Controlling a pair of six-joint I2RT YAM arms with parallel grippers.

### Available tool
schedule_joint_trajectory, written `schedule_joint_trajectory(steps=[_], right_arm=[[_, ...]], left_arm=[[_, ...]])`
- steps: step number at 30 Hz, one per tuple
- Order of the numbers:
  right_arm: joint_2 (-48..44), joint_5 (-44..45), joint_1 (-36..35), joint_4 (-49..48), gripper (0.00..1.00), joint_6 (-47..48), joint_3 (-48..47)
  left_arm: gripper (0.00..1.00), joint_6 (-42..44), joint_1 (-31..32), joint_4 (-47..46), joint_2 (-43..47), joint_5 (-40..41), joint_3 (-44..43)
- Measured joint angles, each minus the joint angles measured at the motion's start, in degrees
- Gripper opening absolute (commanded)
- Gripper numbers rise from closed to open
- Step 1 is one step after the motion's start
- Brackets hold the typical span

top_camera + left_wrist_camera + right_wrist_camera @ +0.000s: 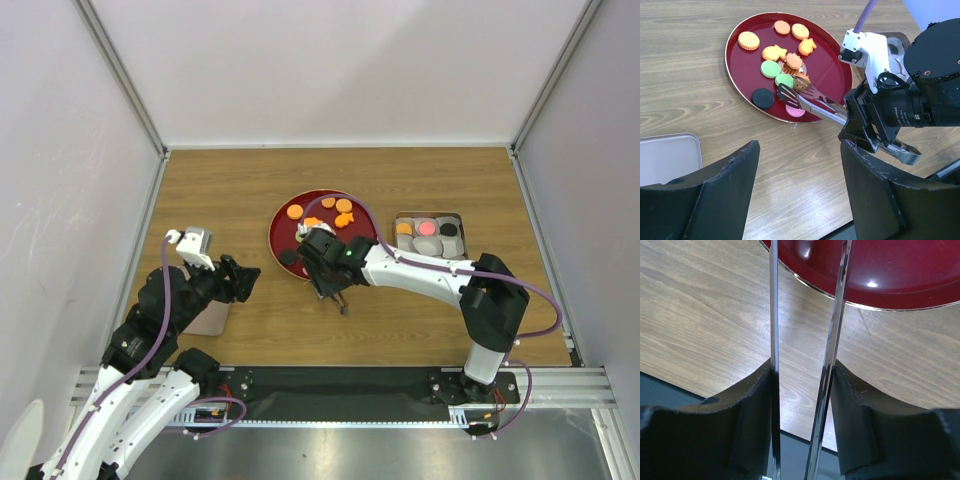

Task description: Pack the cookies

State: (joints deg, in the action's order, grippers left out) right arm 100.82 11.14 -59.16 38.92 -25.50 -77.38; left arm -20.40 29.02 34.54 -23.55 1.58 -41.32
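Cookies lie on the dark-red plate (pixel 740 65): round orange ones (pixel 748 40), orange fish (pixel 774 52), green (pixel 770 69), black (pixel 762 98) and pink (pixel 795 111). My right gripper (pixel 802 365) is shut on metal tongs (pixel 812 102), pressing their two arms (pixel 773 315) from outside. The tongs' slotted tips rest slightly apart over the plate's near side, beside a green and the pink cookie. The metal tin (pixel 400 250) right of the plate holds several cookies (pixel 427 227). My left gripper (pixel 800 145) hangs open over bare wood, nothing between its fingers.
A grey tin lid (pixel 667 155) lies on the table at the left, under my left arm (pixel 212 320). The right arm stretches from the near right across to the plate's near edge (pixel 285 235). White walls close in the table.
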Motion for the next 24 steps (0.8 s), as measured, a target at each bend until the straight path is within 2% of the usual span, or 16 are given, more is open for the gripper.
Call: schedule_joint_trajectory(steps=[5, 11, 24], right_arm=[[0.1, 0.0, 0.3, -0.2, 0.35, 0.0, -0.1], [0.2, 0.2, 0.3, -0.3, 0.27, -0.1, -0.3], [-1.5, 0.7, 2.3, 0.7, 0.24, 0.0, -1.0]], left_arm=[[0.72, 0.0, 0.0, 0.0, 0.0, 0.0, 0.0], [0.72, 0.0, 0.0, 0.0, 0.0, 0.0, 0.0], [0.72, 0.0, 0.0, 0.0, 0.0, 0.2, 0.0]])
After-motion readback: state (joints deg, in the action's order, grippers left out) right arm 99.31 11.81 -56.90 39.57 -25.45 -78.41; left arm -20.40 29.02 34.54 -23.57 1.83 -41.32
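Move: The scalloped orange cookie that the right hand's tongs are set over lies about 9 cm ahead of that hand, 5 cm to its left and 8 cm below. On the same red plate the front green cookie is about 11 cm ahead and 4 left of the hand, the pink one 6 ahead and 4 left, and a black one 9 ahead and 9 left. From the left hand the orange cookie is some 13 cm ahead, 10 right and 23 below. Creeping forward barely half a centimetre at first, the right hand squeezes the tongs it still holds, its fingers going from about half open to under a third, so that the tips pinch the orange cookie. It then rises and goes forward with a slight drift to the right, about 2 cm of travel in all, the wrist hardly turning. ##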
